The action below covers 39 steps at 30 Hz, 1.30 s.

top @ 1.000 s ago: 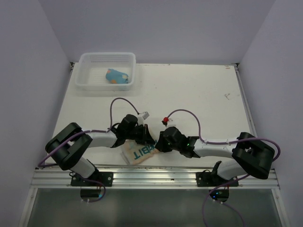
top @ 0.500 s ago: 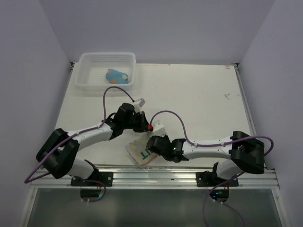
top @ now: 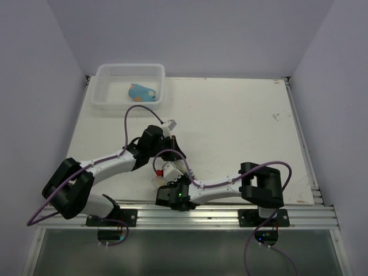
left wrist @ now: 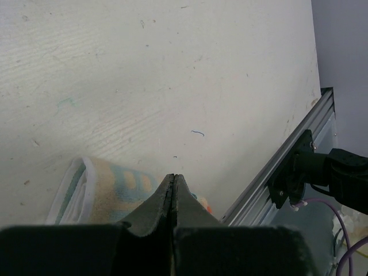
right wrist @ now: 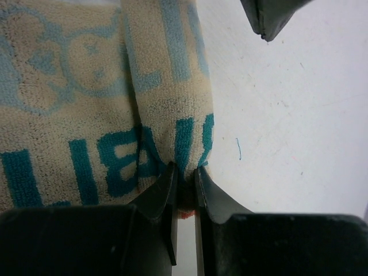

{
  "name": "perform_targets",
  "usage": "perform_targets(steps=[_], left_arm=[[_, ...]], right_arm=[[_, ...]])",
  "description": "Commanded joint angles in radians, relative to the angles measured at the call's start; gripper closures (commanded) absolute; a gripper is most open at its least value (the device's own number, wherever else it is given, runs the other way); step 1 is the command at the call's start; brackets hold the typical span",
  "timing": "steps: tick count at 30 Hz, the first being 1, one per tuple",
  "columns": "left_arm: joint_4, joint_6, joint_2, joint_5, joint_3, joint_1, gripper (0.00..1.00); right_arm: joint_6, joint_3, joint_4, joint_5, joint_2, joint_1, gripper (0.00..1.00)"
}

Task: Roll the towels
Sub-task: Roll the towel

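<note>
The cream towel (right wrist: pixel 86 98) with teal lettering lies near the table's front edge, one side folded over into a thick roll. My right gripper (right wrist: pixel 185 172) is shut on the near end of that fold. In the top view the towel (top: pixel 155 180) is mostly hidden under the right wrist and my right gripper (top: pixel 162 186). My left gripper (left wrist: pixel 173 176) is shut and empty, hovering just above the towel's (left wrist: pixel 106 184) far side; in the top view my left gripper (top: pixel 168 156) sits just behind the right one. The blue towel (top: pixel 142 92) lies bunched in the basket.
The white slatted basket (top: pixel 103 102) stands at the back left corner. The aluminium rail (top: pixel 218 213) runs along the table's near edge, right beside the cream towel and the right arm (top: pixel 218 185) stretched low along it. A left fingertip (right wrist: pixel 270 17) shows above the towel.
My right arm has swung left along the near edge with the towel's fold in its jaws, covering most of the towel. My left gripper drew back from the towel and rose.
</note>
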Motion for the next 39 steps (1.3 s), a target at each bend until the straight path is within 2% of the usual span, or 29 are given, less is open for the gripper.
perform_targets(steps=[1, 9, 16, 19, 21, 28, 31, 34, 39], left_arm=[[0.070, -0.015, -0.026, 0.021, -0.034, -0.010, 1.00], [0.137, -0.058, -0.043, 0.025, -0.149, -0.039, 1.00], [0.196, -0.073, -0.012, -0.012, -0.247, -0.065, 1.00], [0.210, -0.064, 0.014, -0.038, -0.266, -0.064, 1.00], [0.198, -0.038, 0.031, -0.061, -0.270, -0.065, 1.00], [0.222, -0.029, 0.064, -0.087, -0.292, -0.064, 1.00], [0.239, -0.038, 0.070, -0.081, -0.300, -0.064, 1.00], [0.240, -0.040, 0.070, -0.081, -0.304, -0.065, 1.00], [0.240, -0.044, 0.060, -0.081, -0.312, -0.064, 1.00]], right_arm=[[0.075, 0.100, -0.165, 0.089, 0.084, 0.035, 1.00], [0.090, 0.197, -0.231, 0.080, 0.224, 0.061, 1.00], [0.087, 0.173, -0.188, 0.039, 0.209, 0.062, 1.00], [0.055, 0.123, -0.093, -0.012, 0.134, 0.062, 0.94], [0.050, 0.087, -0.042, -0.034, 0.065, 0.061, 0.85], [0.073, 0.002, 0.044, -0.040, -0.126, 0.058, 0.64], [0.076, -0.050, 0.101, -0.043, -0.219, 0.055, 0.60], [0.087, -0.128, 0.189, -0.110, -0.337, 0.027, 0.56], [0.162, -0.315, 0.399, -0.346, -0.520, -0.094, 0.53]])
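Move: The towel's rolled edge runs roughly fore and aft. Its middle lies about 4 cm behind the left hand, 1 cm to its left and 7 cm below; from the right hand, already pinching its near end, that middle is some 4 cm ahead, 2 cm left and 2 cm down. The flat part is centred about 8 cm left of the right hand and 2 cm behind it, 3 cm lower. The near rail runs about 10 cm straight behind that hand and 4 cm below. Down some 6 cm and back about 4 cm, the left hand brings its shut fingertips onto the middle of the rolled edge and holds there. The right keeps its pinch, rolling its left side down about 15 degrees and easing slightly lower; then its fingers open, letting go, and it rises about 6 cm while rolling back the other way some 40 degrees. ##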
